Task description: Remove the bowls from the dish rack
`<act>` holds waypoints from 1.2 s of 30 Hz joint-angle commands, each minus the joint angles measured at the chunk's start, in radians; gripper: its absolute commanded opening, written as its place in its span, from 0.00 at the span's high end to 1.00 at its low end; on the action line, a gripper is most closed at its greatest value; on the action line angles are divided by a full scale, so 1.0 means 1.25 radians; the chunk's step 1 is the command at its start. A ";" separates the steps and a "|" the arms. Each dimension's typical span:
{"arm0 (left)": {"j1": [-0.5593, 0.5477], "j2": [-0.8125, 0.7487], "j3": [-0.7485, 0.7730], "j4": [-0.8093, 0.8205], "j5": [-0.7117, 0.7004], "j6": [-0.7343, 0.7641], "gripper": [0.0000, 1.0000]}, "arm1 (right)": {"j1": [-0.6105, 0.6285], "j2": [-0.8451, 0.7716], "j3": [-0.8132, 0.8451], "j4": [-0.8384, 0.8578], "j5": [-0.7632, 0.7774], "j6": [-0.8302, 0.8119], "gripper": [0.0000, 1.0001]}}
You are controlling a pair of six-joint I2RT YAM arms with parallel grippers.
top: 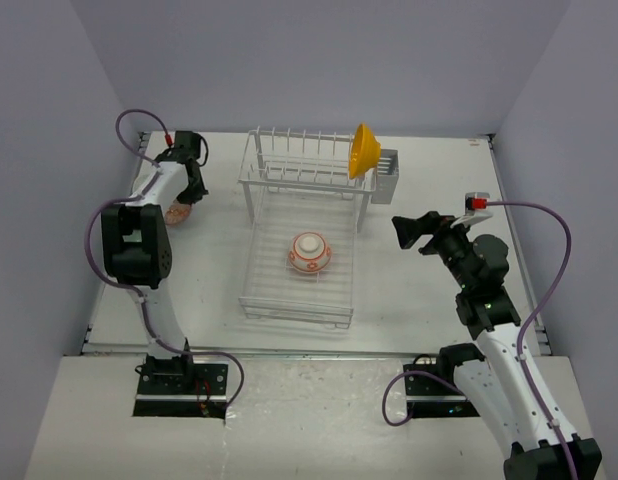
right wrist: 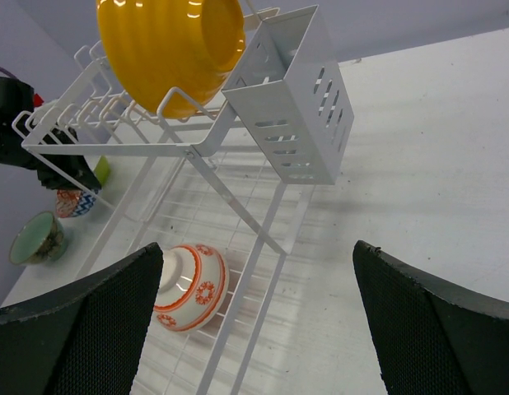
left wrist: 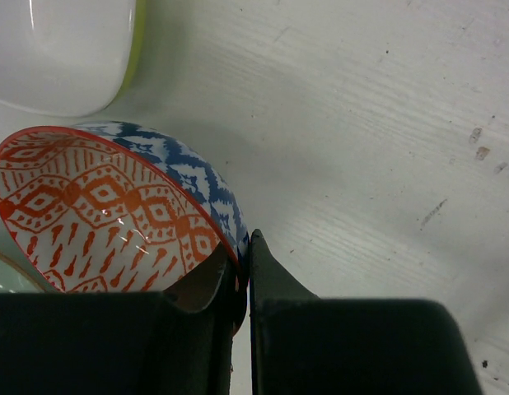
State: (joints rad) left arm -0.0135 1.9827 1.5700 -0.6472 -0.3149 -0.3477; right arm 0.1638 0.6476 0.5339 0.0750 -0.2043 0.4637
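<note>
The white wire dish rack (top: 257, 190) stands mid-table. An orange-yellow bowl (top: 364, 150) leans on edge in its upper tier (right wrist: 168, 49). A white bowl with orange-red pattern (top: 309, 252) lies upside down on the lower tray (right wrist: 189, 284). At the far left, my left gripper (top: 182, 200) is shut on the rim of the blue-and-white zigzag bowl (left wrist: 114, 206), which has an orange pattern inside and is tilted just above or on the table. A lime green bowl (left wrist: 57, 49) and a mint green bowl (right wrist: 36, 239) sit beside it. My right gripper (top: 404, 232) hangs open, right of the rack, holding nothing (right wrist: 256, 247).
A small cutlery holder (right wrist: 291, 99) hangs on the rack's far right corner. Walls close the table at the back and both sides. Bare tabletop (top: 419, 300) lies between the rack and the right arm.
</note>
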 commanded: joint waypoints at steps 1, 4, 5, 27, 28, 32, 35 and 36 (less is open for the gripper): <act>0.002 0.030 0.056 0.034 -0.050 0.008 1.00 | 0.005 -0.008 -0.005 0.028 -0.006 0.002 0.03; 0.001 0.057 0.062 0.031 -0.046 0.000 1.00 | 0.005 -0.008 -0.004 0.030 -0.007 0.001 0.03; 0.002 0.062 0.063 0.031 -0.046 -0.003 1.00 | 0.006 -0.008 -0.004 0.030 -0.007 0.000 0.03; 0.001 -0.004 0.061 0.049 0.048 -0.014 0.61 | 0.008 -0.049 -0.004 -0.010 0.138 0.011 0.12; 0.001 -0.009 0.060 0.049 0.054 -0.016 0.61 | 0.008 -0.053 -0.004 -0.018 0.150 0.011 0.14; 0.001 -0.061 0.040 0.072 0.114 -0.033 0.56 | 0.008 -0.063 -0.003 -0.037 0.207 0.017 0.30; 0.001 -0.148 0.029 0.110 0.177 -0.042 0.50 | 0.008 -0.062 0.000 -0.043 0.221 0.019 0.55; 0.000 -0.166 0.029 0.122 0.200 -0.043 0.49 | 0.008 -0.060 0.001 -0.044 0.222 0.017 0.67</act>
State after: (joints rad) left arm -0.0139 1.9224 1.6032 -0.5926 -0.1688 -0.3798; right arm 0.1703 0.5694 0.5320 0.0364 0.0135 0.4778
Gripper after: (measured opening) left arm 0.503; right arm 0.398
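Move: My left hand still pinches the right rim of the tilted blue-patterned bowl. Its set-down spot on the table is about 5 cm to the left, level with me front to back, some 7 cm down. The green bowl stands roughly 12 cm left and 3 cm ahead; the teal bowl about 12 cm left and 12 cm back. From my right hand that spot is about 55 cm left, 16 cm ahead and some 24 cm lower. I lower the blue-patterned bowl about 3 cm with my left hand, pause low, then open the fingers to half and let go of its right rim. I rise some 7 cm, easing right towards the dish rack while the fingertips tilt outward. My empty right hand, late on, slides about 4 cm right, swings clockwise and partly closes. ##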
